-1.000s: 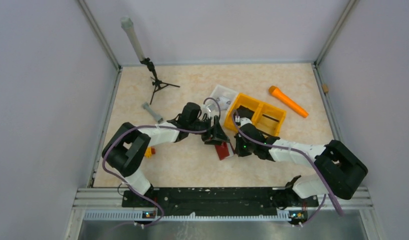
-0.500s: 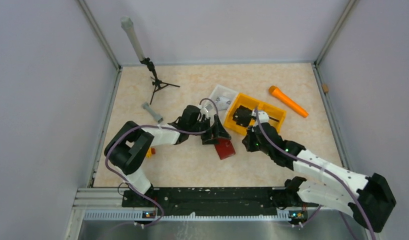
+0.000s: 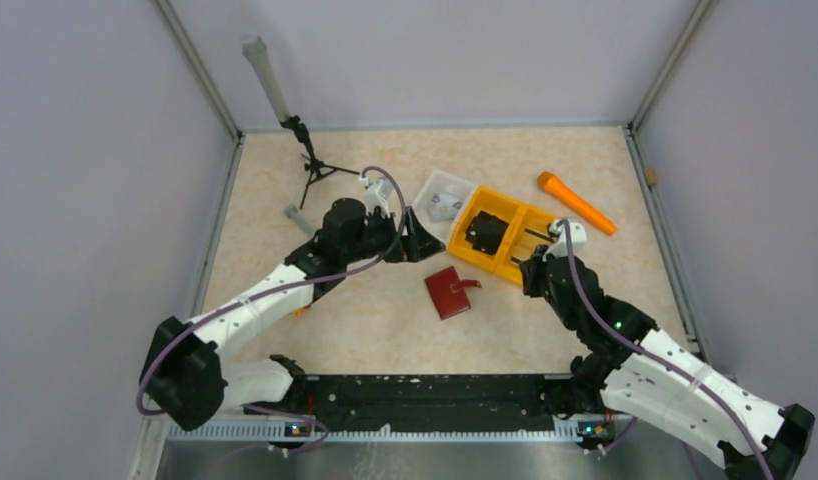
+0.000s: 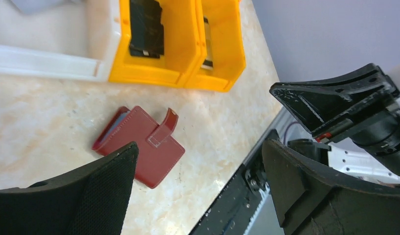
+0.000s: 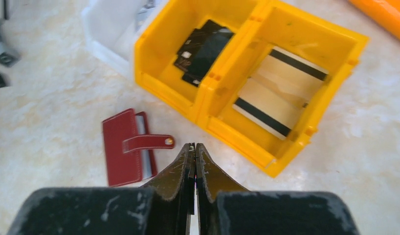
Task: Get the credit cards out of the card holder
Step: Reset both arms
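The dark red card holder [image 3: 448, 293] lies folded on the table, its strap loose; it also shows in both wrist views [image 4: 142, 149] [image 5: 121, 147]. A grey card edge [image 5: 147, 164] peeks from its open side. Tan credit cards [image 5: 278, 95] with black stripes lie in the right compartment of the orange tray [image 5: 237, 133]. My left gripper [image 3: 416, 242] hangs up and left of the holder, open and empty [image 4: 200, 147]. My right gripper [image 5: 193, 146] is shut with nothing between its fingers, to the right of the holder, near the tray's front wall.
The orange tray [image 3: 463, 222] holds a black flat object [image 3: 485, 231] in its left compartment. A white square tray [image 3: 445, 192] stands to the left of it. An orange cylinder [image 3: 575, 202] lies at the back right. A small tripod [image 3: 310, 165] and a grey piece [image 3: 298, 215] are at the back left.
My left gripper opened and pulled back up and left, off the card holder. My right arm swung away to the right and up. The holder now lies uncovered on the table.
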Robot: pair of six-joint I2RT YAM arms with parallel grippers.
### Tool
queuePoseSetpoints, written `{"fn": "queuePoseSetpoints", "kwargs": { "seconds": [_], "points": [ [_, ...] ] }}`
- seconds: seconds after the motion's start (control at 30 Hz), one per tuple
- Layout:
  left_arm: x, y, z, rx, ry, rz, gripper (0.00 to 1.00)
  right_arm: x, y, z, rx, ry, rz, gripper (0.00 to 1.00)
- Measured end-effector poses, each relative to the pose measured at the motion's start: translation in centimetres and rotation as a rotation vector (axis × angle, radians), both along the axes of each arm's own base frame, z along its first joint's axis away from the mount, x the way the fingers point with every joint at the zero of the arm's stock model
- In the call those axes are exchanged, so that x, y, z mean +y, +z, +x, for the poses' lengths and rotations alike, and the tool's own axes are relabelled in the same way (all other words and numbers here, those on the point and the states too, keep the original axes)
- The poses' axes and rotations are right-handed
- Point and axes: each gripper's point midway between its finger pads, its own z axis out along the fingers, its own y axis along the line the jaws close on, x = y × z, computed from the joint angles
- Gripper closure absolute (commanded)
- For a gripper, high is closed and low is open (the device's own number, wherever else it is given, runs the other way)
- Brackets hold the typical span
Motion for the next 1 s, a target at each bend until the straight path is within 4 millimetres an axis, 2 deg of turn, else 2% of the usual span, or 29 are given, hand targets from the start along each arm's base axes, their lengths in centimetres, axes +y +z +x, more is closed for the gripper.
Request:
{"fn": "queuePoseSetpoints", "kwargs": {
  "seconds": [0.1, 0.2, 0.37, 0.5, 0.6, 0.7, 0.77, 0.83, 0.87, 0.9, 1.0],
  "points": [
    [1.8, 1.8, 0.2, -0.089, 0.06, 0.046, 0.01, -1.8, 0.0, 0.6, -0.017, -0.095, -0.044, 0.96],
    [4.7, 3.0, 0.6, -0.177, 0.179, 0.112, 0.01, -3.6, 0.3, 1.2, -0.044, -0.192, -0.081, 0.96],
    [11.6, 4.3, 2.2, -0.349, 0.453, 0.267, 0.01, -7.1, 1.0, 2.8, -0.082, -0.377, -0.123, 0.95],
    [16.7, 3.7, 4.2, -0.392, 0.648, 0.409, 0.01, -10.3, 1.5, 5.2, -0.058, -0.506, -0.091, 0.95],
    [21.2, 1.9, 5.5, -0.379, 0.81, 0.517, 0.01, -13.3, 2.0, 7.2, -0.045, -0.603, -0.042, 0.83],
    [25.5, -0.2, 6.3, -0.367, 0.952, 0.606, 0.01, -15.8, 2.1, 8.4, -0.056, -0.678, -0.02, 0.71],
    [28.7, -2.0, 6.8, -0.337, 1.04, 0.667, 0.01, -17.1, 2.0, 9.1, -0.067, -0.722, -0.033, 0.59],
    [31.4, -3.3, 7.3, -0.311, 1.109, 0.718, 0.01, -17.8, 1.5, 9.6, -0.075, -0.738, -0.053, 0.5],
    [32.3, -3.7, 7.5, -0.307, 1.13, 0.736, 0.01, -17.9, 1.1, 9.8, -0.085, -0.736, -0.062, 0.24],
    [33.0, -4.0, 7.7, -0.313, 1.148, 0.747, 0.01, -17.8, 0.5, 9.9, -0.094, -0.722, -0.073, 0.07],
    [34.1, -5.1, 8.3, -0.333, 1.159, 0.767, 0.01, -16.8, -2.8, 9.9, -0.149, -0.606, -0.111, 0.04]
  ]
}}
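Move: The closed card holder lies flat, about 4 cm back and 6 cm right of the raised left hand, some 19 cm below it. The grey dumbbell is roughly 13 cm forward and 29 cm left of that hand; the toy car is 4 cm back and 32 cm left. From the right hand the card holder is about 14 cm left and 2 cm forward, 16 cm below; the yellow bin is 12 cm forward and 1 cm left, the orange microphone 23 cm forward and 17 cm right. Leftward in a fast sweep of about 34 cm, the open left hand leaves the card holder for the dumbbell's side, drifting forward, rising slightly then sinking, and swinging counter-clockwise until its fingers point ahead. The right hand goes right some 17 cm and forward 10 cm to the bin's right end, towards the microphone, turning clockwise, its shut fingers opening wide late as it dips. ##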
